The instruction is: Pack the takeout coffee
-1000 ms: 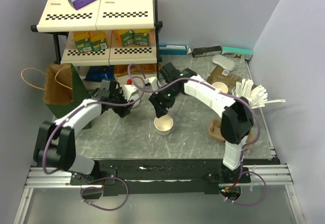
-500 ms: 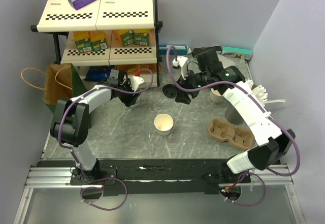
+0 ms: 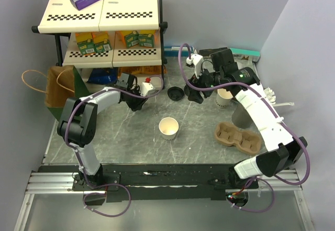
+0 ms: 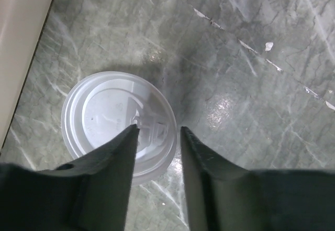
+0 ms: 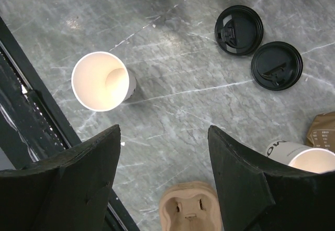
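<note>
One white paper cup [image 3: 168, 128] stands open and upright mid-table; it also shows in the right wrist view [image 5: 100, 80]. A second cup [image 3: 225, 97] stands at the back right, and its rim shows in the right wrist view [image 5: 302, 158]. The brown pulp tray [image 3: 238, 138] lies at the right and is seen in the right wrist view [image 5: 191, 210]. My right gripper [image 3: 198, 92] hangs high above the table, open and empty [image 5: 162, 131]. My left gripper [image 3: 137, 104] is low by the shelf and open [image 4: 158, 130]. Its fingers straddle the right edge of a clear white lid [image 4: 104, 121] lying flat.
Two black lids [image 5: 239, 30] [image 5: 276, 65] lie side by side behind the middle cup; one shows in the top view [image 3: 175, 93]. A grey tumbler of white sticks [image 3: 242, 114] stands right of the second cup. A shelf rack [image 3: 104, 16] and paper bag [image 3: 57, 87] stand at the back left.
My right arm has left the middle cup, swung to the back right and risen. My left gripper has moved back toward the shelf, over the white lid.
</note>
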### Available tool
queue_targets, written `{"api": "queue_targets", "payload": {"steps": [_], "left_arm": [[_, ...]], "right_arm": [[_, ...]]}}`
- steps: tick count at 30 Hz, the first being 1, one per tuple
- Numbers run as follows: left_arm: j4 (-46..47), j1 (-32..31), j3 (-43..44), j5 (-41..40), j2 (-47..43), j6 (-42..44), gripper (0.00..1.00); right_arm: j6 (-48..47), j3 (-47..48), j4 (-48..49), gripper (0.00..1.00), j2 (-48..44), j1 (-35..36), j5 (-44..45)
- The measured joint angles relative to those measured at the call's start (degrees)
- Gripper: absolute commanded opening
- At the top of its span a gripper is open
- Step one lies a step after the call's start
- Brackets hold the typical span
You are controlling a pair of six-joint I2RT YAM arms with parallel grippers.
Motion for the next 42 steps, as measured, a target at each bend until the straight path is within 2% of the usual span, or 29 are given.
{"api": "queue_targets", "payload": {"steps": [1, 4, 10, 12, 13, 15, 16, 23, 25, 26, 27, 30, 32, 34, 39, 42], "left_arm": [[0.04, -0.26, 0.0, -0.42, 0.0, -0.07, 0.32], [0.39, -0.76, 0.02, -1.29, 0.17, 0.02, 0.28], [0.09, -1.11, 0.04, -1.88, 1.42, 0.02, 0.26], [-0.02, -1.14, 0.04, -2.14, 1.51, 0.02, 0.21], [-0.04, -1.2, 0.04, -2.36, 1.51, 0.04, 0.14], [-0.09, -1.36, 0.04, -2.78, 1.53, -0.09, 0.08], [-0.11, -1.46, 0.04, -2.95, 1.51, -0.15, 0.02], [-3.63, -1.68, 0.87, -1.81, -0.39, -2.12, 0.01], [-6.67, -1.68, 2.1, 0.94, -2.86, -4.28, 0.01], [-8.26, -1.68, 3.21, 2.95, -4.72, -5.46, 0.01], [-9.4, -1.66, 4.48, 5.62, -6.8, -6.67, 0.01], [-9.53, -1.62, 7.85, 13.99, -13.79, -11.52, 0.01], [-6.14, -1.62, 8.09, 20.2, -19.5, -16.81, 0.01], [0.76, -1.64, 5.73, 26.21, -24.7, -23.54, 0.01], [33.94, -2.38, -11.76, 38.23, -32.68, -53.75, 0.01], [45.03, -3.61, -19.93, 40.92, -31.39, -65.68, 0.01]], "right_arm": [[0.0, 0.0, 0.0, 0.74, 0.0, 0.0, 0.0], [0.0, 0.0, 0.0, 0.74, 0.0, 0.0, -0.02], [0.0, 0.0, 0.0, 0.74, 0.09, -0.11, -0.07], [0.0, 0.0, 0.0, 0.74, 0.11, -0.11, -0.09], [-0.02, 0.0, 0.0, 0.74, 0.11, -0.11, -0.11], [0.0, 0.0, 0.02, 0.74, 0.11, -0.11, -0.15], [0.0, 0.0, 0.0, 0.74, 0.11, -0.11, -0.15], [-0.24, -0.35, 0.26, 0.74, -0.04, -0.11, 0.0], [-0.24, -3.23, 1.97, 0.77, -1.6, -0.22, 0.55], [0.26, -5.09, 3.43, 0.89, -2.8, -0.35, 1.01], [0.85, -8.74, 6.38, 0.97, -5.05, -0.57, 1.27], [4.2, -19.37, 12.94, 1.0, -13.44, -1.33, 2.03], [7.91, -22.64, 15.41, 0.99, -17.44, -1.6, 1.86], [10.8, -22.45, 17.92, 0.97, -17.66, -1.62, -0.28], [17.14, -21.07, 22.95, 0.97, -11.04, -1.86, -10.36], [18.53, -23.8, 24.09, 0.96, -10.1, -2.1, -15.02]]}}
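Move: The clear lid lies flat under my left fingers, which stand half open over its near edge: its middle is about 3 cm ahead and 2 cm below. The empty cup stands some 12 cm back and 13 cm to the right, its middle roughly 2 cm above my left hand point; the nearer black lid lies about 9 cm ahead and 18 cm right. From my right hand the cup is about 11 cm left, 3 cm back and 22 cm below. I sink my left hand about a centimetre and shut its fingers on the clear lid's near rim, then whip it up some 27 cm, back 14 cm and right 11 cm to above the cup, easing down a little at the end; the wrist rolls about 60 degrees until the fingers point level to the right. Late on, my right hand shifts about 4 cm back and left towards the cup, sinking slightly, tilting some 20 degrees and opening wide. ##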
